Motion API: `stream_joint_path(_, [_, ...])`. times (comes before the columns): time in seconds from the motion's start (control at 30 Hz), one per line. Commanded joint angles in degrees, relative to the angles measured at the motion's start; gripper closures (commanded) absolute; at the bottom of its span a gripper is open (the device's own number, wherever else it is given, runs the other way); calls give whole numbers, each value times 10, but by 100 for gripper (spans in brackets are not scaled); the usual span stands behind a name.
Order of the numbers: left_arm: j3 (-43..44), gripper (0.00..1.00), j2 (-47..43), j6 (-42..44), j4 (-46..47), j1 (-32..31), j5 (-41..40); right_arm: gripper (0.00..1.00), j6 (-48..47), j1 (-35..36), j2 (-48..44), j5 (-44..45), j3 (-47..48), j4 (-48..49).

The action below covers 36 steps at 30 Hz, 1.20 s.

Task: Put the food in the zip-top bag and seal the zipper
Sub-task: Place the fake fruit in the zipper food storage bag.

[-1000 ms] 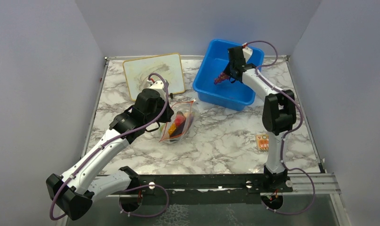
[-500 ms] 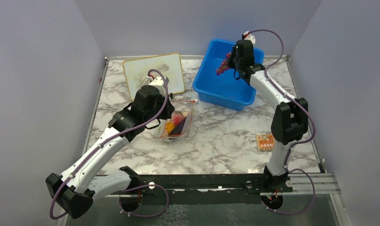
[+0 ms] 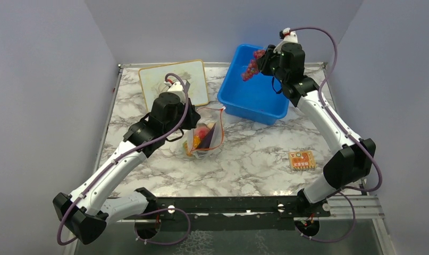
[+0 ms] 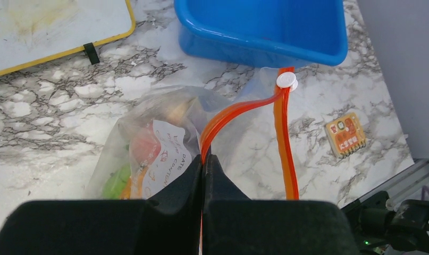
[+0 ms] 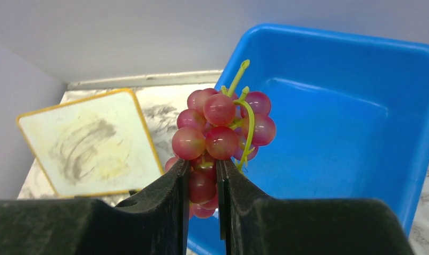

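Note:
The clear zip-top bag (image 3: 204,137) stands on the marble table, mid-left, with toy food inside: green, red and orange pieces (image 4: 140,159). My left gripper (image 4: 204,158) is shut on the bag's orange zipper (image 4: 228,113), whose mouth gapes open toward the white slider (image 4: 287,80). My right gripper (image 5: 202,167) is shut on a dark red grape bunch (image 5: 223,127), raised above the blue bin (image 3: 254,85); the bunch (image 3: 251,67) hangs over the bin's far left side.
A whiteboard with a yellow rim (image 3: 174,82) lies at the back left. A flat orange square card (image 3: 301,160) lies on the table at the right. Grey walls close in the table on three sides.
The right arm lifted the grape bunch out of the bin and swung its elbow out to the right. The left gripper raised the bag's mouth, standing the bag more upright.

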Motion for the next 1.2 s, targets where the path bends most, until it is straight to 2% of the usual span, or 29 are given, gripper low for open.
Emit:
stream_joint_path(0.0, [-25, 100, -37, -29, 73, -2, 2, 79, 8, 20, -33, -56, -47, 14])
stream_joint_path(0.13, [-83, 100, -79, -11, 121, -2, 33, 78, 14, 38, -69, -102, -96, 42])
stream_joint_path(0.27, [-126, 100, -109, 2, 126, -1, 29, 78, 29, 55, -119, -111, -152, 57])
stream_joint_path(0.5, [-144, 100, -121, -29, 125, -2, 50, 78, 47, 72, -193, -171, -169, -5])
stream_joint_path(0.73, [-154, 100, -134, -53, 130, -2, 42, 79, 151, 83, -275, -238, -215, 3])
stream_joint_path(0.97, [-142, 100, -124, -59, 133, -1, 51, 80, 263, 114, -287, -245, -236, -6])
stream_joint_path(1.17, [-139, 100, -122, -68, 135, -2, 48, 80, 294, 167, -277, -235, -249, 4])
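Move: The grapes are already between my right fingers; the food storage bag they go to has its middle about 29 cm back from that hand, 25 cm to its left and some 14 cm lower. The blue bin's middle lies roughly 8 cm ahead of my right hand, 4 cm to its right and 22 cm down; the whiteboard is about 8 cm ahead, 38 cm left. From my left hand the bag's middle is level, 5 cm right and 8 cm below. With the grapes still in my right fingers, I swing them back about 21 cm and left about 10 cm, away from the bin towards the bag's open mouth, dipping some 5 cm early and climbing again. That wrist turns counter-clockwise and rolls its left side up, nearly 30 degrees each. My left hand keeps pinching the bag's rim, easing back about 3 cm while its left side rolls down 10 degrees. ##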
